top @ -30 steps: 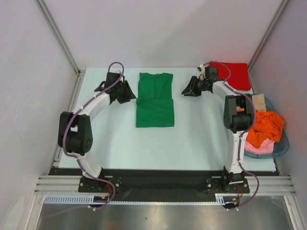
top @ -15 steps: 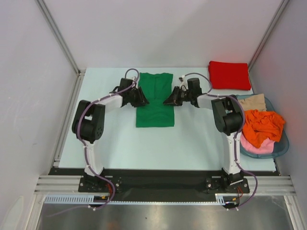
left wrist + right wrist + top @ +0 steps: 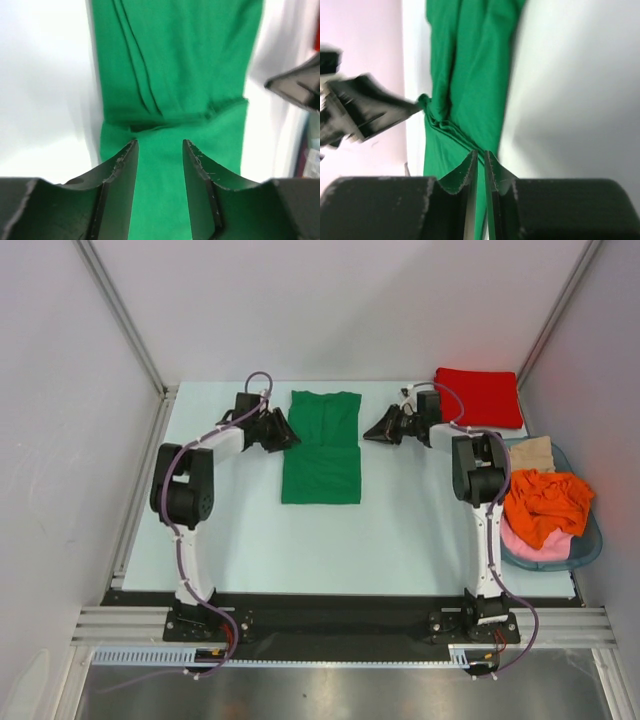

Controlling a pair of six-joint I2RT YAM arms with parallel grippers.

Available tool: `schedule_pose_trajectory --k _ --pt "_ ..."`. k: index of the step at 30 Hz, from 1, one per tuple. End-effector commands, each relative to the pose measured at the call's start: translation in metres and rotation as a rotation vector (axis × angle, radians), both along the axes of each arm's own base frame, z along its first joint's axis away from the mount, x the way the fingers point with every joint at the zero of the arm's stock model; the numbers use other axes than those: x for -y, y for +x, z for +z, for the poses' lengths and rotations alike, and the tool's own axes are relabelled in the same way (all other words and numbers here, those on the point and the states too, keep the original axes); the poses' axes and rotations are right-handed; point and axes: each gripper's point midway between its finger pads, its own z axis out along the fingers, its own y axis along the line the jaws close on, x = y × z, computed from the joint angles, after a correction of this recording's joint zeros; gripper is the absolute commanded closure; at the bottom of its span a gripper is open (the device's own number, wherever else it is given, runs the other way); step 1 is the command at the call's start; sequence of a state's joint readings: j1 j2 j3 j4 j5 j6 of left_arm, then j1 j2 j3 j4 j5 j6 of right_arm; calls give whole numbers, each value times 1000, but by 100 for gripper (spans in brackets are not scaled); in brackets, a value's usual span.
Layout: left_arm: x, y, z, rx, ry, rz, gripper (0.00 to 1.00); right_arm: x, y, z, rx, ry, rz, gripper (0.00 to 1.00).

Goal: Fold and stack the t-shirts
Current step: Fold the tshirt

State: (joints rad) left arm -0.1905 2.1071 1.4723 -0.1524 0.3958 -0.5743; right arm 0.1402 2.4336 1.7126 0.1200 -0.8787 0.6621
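Observation:
A bright green t-shirt [image 3: 322, 450] lies folded lengthwise in the middle of the table, its lower half doubled up. My left gripper [image 3: 290, 436] hovers at the shirt's left edge, open with nothing between the fingers [image 3: 122, 160]. The green cloth [image 3: 175, 75] fills the left wrist view under and beyond the jaws. Just right of the shirt and clear of its edge is my right gripper [image 3: 367, 436]. Its jaws [image 3: 481, 154] are shut to a thin slit, empty. A red t-shirt [image 3: 480, 397] lies folded at the far right corner.
A teal basket [image 3: 590, 540] at the right edge holds orange [image 3: 545, 502], pink [image 3: 540, 545] and beige [image 3: 535, 452] garments. White walls and frame posts close in the table on three sides. The right arm's upright link [image 3: 478, 470] stands next to the basket.
Both grippers came in to the green shirt's sides, then drew back outward. The right jaws have closed down; the left ones stay open.

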Motion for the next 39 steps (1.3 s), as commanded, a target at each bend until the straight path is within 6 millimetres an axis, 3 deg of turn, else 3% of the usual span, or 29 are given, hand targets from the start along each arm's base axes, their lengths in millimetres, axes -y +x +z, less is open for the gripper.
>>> schedule_pose_trajectory --k 1,3,4,5,6,7,10,12,13,17,22,27,31,37,38,39 --pt "0 -19 79 136 -50 -12 53 9 -13 66 92 -91 0 83" --pt "6 -47 72 110 -90 -25 53 -4 -37 75 84 -104 32 83" --pt "15 -59 88 144 -108 -47 54 -9 -58 63 45 -109 51 82" --pt "19 -75 75 120 -113 -57 54 -16 -68 82 84 -102 61 82" --pt "31 -87 76 118 -121 -87 54 -33 -84 84 76 -94 91 82" --pt "35 -95 77 123 -122 -94 54 -40 -96 82 69 -87 108 82" --pt "42 -119 51 59 -104 -105 55 -74 -135 72 45 -60 177 82" --pt "48 -119 49 81 -137 -114 55 -89 -151 56 24 -54 208 83" --pt "49 -122 41 75 -143 -118 56 -104 -163 55 21 -41 241 83" --pt "45 -130 0 -7 -114 -110 57 -117 -181 26 -30 -48 272 84" --pt "32 -147 -32 -65 -78 -81 58 -101 -192 -3 -79 -69 257 84" --pt "17 -156 -40 -83 -51 -40 58 -68 -195 -23 -118 -87 214 85" --pt "2 -162 -36 -73 -26 -13 58 -36 -206 -35 -157 -91 170 85" --pt "-7 -174 -14 -27 -16 -29 58 13 -215 -25 -162 -96 98 85" --pt "-9 -173 -1 12 -13 -33 57 19 -220 -23 -166 -98 92 85" --pt "-12 -174 3 25 -4 -27 57 23 -220 -11 -136 -99 84 85"
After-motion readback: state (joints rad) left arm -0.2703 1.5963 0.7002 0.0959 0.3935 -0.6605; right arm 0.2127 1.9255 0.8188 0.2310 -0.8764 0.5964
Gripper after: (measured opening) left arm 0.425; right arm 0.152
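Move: From the left hand, the green t-shirt's near-left corner lies about 17 cm back, 1 cm left and 4 cm down, and its far half some 8 cm ahead and 7 cm right. The near-right corner is roughly 20 cm back of the right hand, 3 cm to its left and 4 cm lower. The red t-shirt lies about 13 cm ahead of the right hand and 24 cm to its right. Back towards the near edge of the green t-shirt both hands go, about 17 cm left and 22 cm right, lifting some 7 cm on the way and coming down low. The right swings 12 cm inward over the near half, then back outward along the edge to just past its corner; the left, drifted inward, also eases out. Left fingers stay half open, right nearly shut. ##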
